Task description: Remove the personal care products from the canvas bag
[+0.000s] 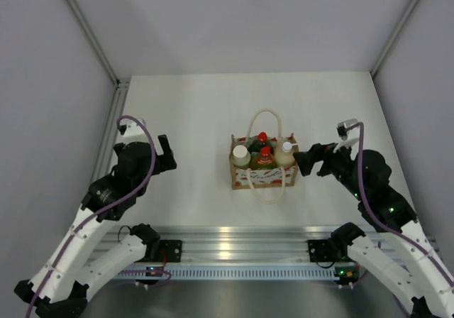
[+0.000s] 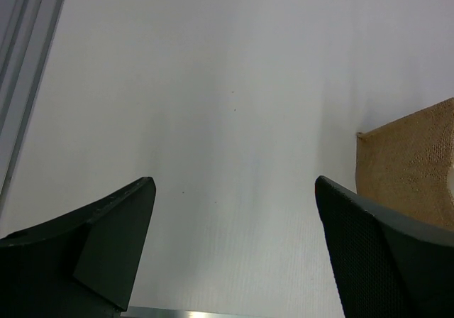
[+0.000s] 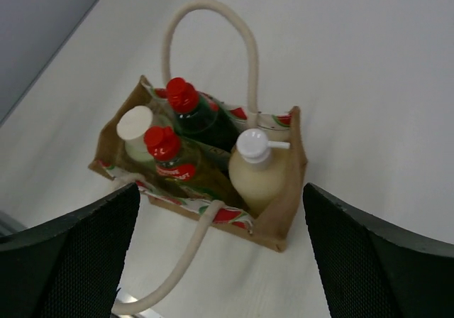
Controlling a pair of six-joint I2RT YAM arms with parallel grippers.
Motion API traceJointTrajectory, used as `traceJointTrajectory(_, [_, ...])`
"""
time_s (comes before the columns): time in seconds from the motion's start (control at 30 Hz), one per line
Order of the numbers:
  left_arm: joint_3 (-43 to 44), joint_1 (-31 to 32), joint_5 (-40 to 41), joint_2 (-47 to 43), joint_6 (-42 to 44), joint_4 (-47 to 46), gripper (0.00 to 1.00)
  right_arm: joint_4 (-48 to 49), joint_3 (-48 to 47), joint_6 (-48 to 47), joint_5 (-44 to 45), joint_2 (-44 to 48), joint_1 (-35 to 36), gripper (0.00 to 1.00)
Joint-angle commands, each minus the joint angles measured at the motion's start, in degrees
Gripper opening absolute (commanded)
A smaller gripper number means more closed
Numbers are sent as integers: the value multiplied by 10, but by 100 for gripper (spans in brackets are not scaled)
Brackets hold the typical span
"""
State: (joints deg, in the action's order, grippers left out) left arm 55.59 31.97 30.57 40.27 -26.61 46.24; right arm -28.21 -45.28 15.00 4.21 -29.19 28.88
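Note:
The canvas bag (image 1: 245, 182) stands upright mid-table with its rope handles splayed front and back. Inside it stand several personal care products: a pale bottle with a white cap (image 3: 135, 126), a dark green bottle with a red cap (image 3: 202, 119), a yellow bottle with a red cap (image 3: 164, 144) and a cream bottle with a white nozzle (image 3: 254, 172). My right gripper (image 3: 220, 190) hovers open just right of the bag (image 3: 287, 218), near the cream bottle (image 1: 285, 155), touching nothing. My left gripper (image 2: 234, 183) is open over bare table, well left of the bag (image 2: 418, 162).
The near rope handle (image 3: 174, 272) lies slack on the table toward the arms' metal rail (image 1: 234, 243). White walls close in the table on the left, the right and the far side.

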Motion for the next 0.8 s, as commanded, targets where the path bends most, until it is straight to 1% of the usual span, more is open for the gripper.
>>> traceJointTrajectory(0.0, [-6, 1, -10, 16, 0, -29, 98, 136, 20, -9, -132, -31, 24, 93])
traceJointTrajectory(0.03, [-7, 1, -16, 18, 2, -28, 98, 148, 25, -10, -131, -42, 33, 91])
traceJointTrajectory(0.07, [-9, 1, -20, 24, 2, -28, 98, 160, 30, -20, -122, -48, 56, 90])
traceJointTrajectory(0.13, [-9, 1, -28, 27, 2, -30, 98, 198, 38, -31, -104, -68, 86, 89])
traceJointTrajectory(0.17, [-10, 1, -28, 29, 2, -30, 98, 212, 42, -48, -80, -75, 119, 89])
traceJointTrajectory(0.23, [-11, 1, -31, 30, 3, -32, 98, 239, 41, -65, -44, -109, 152, 88])
traceJointTrajectory(0.27, [-12, 2, -33, 30, 4, -34, 98, 249, 42, -88, 0, -119, 181, 85])
traceJointTrajectory(0.3, [-13, 1, -38, 30, 6, -35, 98, 260, 43, -96, 22, -145, 192, 83])
traceJointTrajectory(0.33, [-13, 1, -41, 30, 7, -35, 98, 284, 46, -99, 56, -157, 198, 82])
traceJointTrajectory(0.37, [-14, 1, -45, 30, 8, -36, 98, 304, 51, -103, 64, -169, 201, 78])
traceJointTrajectory(0.5, [-15, 1, -51, 26, 9, -39, 98, 375, 72, -97, 118, -225, 200, 70])
traceJointTrajectory(0.63, [-18, 1, -60, 26, 12, -42, 98, 403, 71, -82, 120, -270, 200, 62])
traceJointTrajectory(0.73, [-19, 1, -67, 28, 13, -46, 98, 425, 82, -74, 107, -283, 201, 55])
traceJointTrajectory(0.77, [-20, 2, -67, 28, 14, -47, 98, 433, 86, -72, 106, -282, 201, 55])
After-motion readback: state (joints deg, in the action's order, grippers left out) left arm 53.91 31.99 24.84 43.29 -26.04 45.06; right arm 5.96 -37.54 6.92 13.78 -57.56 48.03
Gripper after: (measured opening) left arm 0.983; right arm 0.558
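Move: Inside the canvas bag, the front red-capped bottle lies about 9 cm ahead of the right hand, 13 cm to its left and 17 cm down. Level with it in height, the pump bottle is 11 cm ahead and 6 cm left, the green bottle 14 cm ahead and 13 cm left, the white-capped bottle 10 cm ahead and 20 cm left. From the left hand the front red-capped bottle is roughly 7 cm ahead, 33 cm right and 15 cm below. Swinging left over the right end of the bag, the right hand covers about 12 cm while turning counter-clockwise and sinking slightly, then reaches some 5 cm forward and down towards the front red cap, easing back part of the turn and tilting its left side down. Its fingers narrow from nearly wide open to a bit over half; contact can't be seen. The left hand sinks and drifts right about 2 cm each, its tip dipping slightly. ##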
